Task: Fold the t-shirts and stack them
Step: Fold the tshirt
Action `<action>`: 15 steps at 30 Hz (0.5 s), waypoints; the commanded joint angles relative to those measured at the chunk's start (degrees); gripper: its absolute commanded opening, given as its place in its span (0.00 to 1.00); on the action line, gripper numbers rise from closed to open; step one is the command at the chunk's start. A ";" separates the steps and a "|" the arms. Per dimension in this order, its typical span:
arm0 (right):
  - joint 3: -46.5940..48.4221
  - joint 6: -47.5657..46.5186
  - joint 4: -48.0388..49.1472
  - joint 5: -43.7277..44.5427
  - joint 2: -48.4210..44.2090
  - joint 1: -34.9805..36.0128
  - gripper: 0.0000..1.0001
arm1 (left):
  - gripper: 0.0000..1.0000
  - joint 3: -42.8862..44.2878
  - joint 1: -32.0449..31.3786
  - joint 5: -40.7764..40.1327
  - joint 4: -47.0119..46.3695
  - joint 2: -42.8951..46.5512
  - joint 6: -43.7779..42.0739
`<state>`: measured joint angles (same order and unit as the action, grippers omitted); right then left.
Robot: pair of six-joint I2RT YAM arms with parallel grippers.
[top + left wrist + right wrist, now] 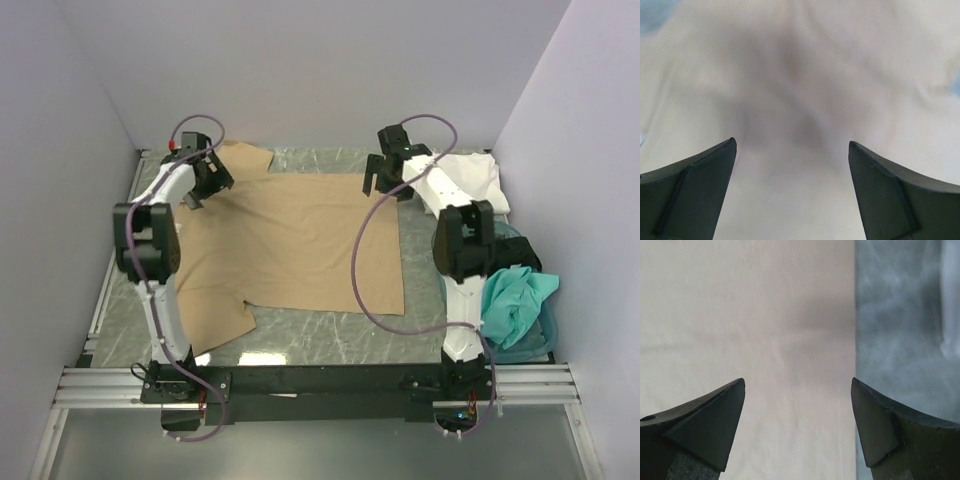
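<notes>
The tan t-shirt (290,240) lies spread flat on the marble table, sleeves to the left. My left gripper (200,185) hovers over its far left part by the upper sleeve, open, with only tan cloth (800,100) below the fingers. Over the shirt's far right corner my right gripper (385,180) stands open; its wrist view shows the straight cloth edge (852,340) running right at the right fingertip, nothing pinched. A white t-shirt (465,175) lies at the far right, partly under the right arm. A teal t-shirt (515,300) is bunched in the basket.
A shallow teal plastic basket (548,330) stands at the right edge by the right arm's base. Grey walls close in the table on three sides. Bare marble (330,335) shows in front of the tan shirt. Purple cables loop off both arms.
</notes>
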<state>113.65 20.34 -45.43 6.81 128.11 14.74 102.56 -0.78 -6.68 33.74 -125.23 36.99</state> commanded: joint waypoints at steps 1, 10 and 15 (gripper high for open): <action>-10.60 0.84 5.42 0.75 -15.68 0.29 0.93 | 1.00 -9.54 -0.54 -1.40 -1.91 19.99 2.73; -46.56 6.82 20.29 -2.15 -39.68 3.01 0.95 | 0.99 -46.73 -5.45 -4.40 0.71 52.00 19.07; -52.90 7.70 21.17 -1.71 -44.43 4.85 0.95 | 0.99 -58.61 -16.61 -9.39 7.02 60.44 29.69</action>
<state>62.76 26.39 -28.23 4.86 86.80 18.55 47.86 -12.29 -11.62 34.46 -67.37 56.99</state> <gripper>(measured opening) 0.946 0.995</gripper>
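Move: The shirt's near sleeve lies some 35 cm back from the left gripper and 4 cm to its right, about 5 cm lower; the armpit notch is about 31 cm back and 10 cm right of that gripper. From the right gripper, the near hem corner is roughly 31 cm back, 3 cm right and 6 cm down. The far hem corner is about 5 cm ahead and 5 cm right of it, and the basket some 25 cm back and 24 cm right. Sweep both open grippers back over the flat shirt to its near side. Bring the left one about 24 cm back towards the near sleeve, veering slightly right late on, and the right one some 15 cm straight back towards the near hem corner. Arc each up first, then start sinking past halfway, fingers wide open and clear of the cloth. ##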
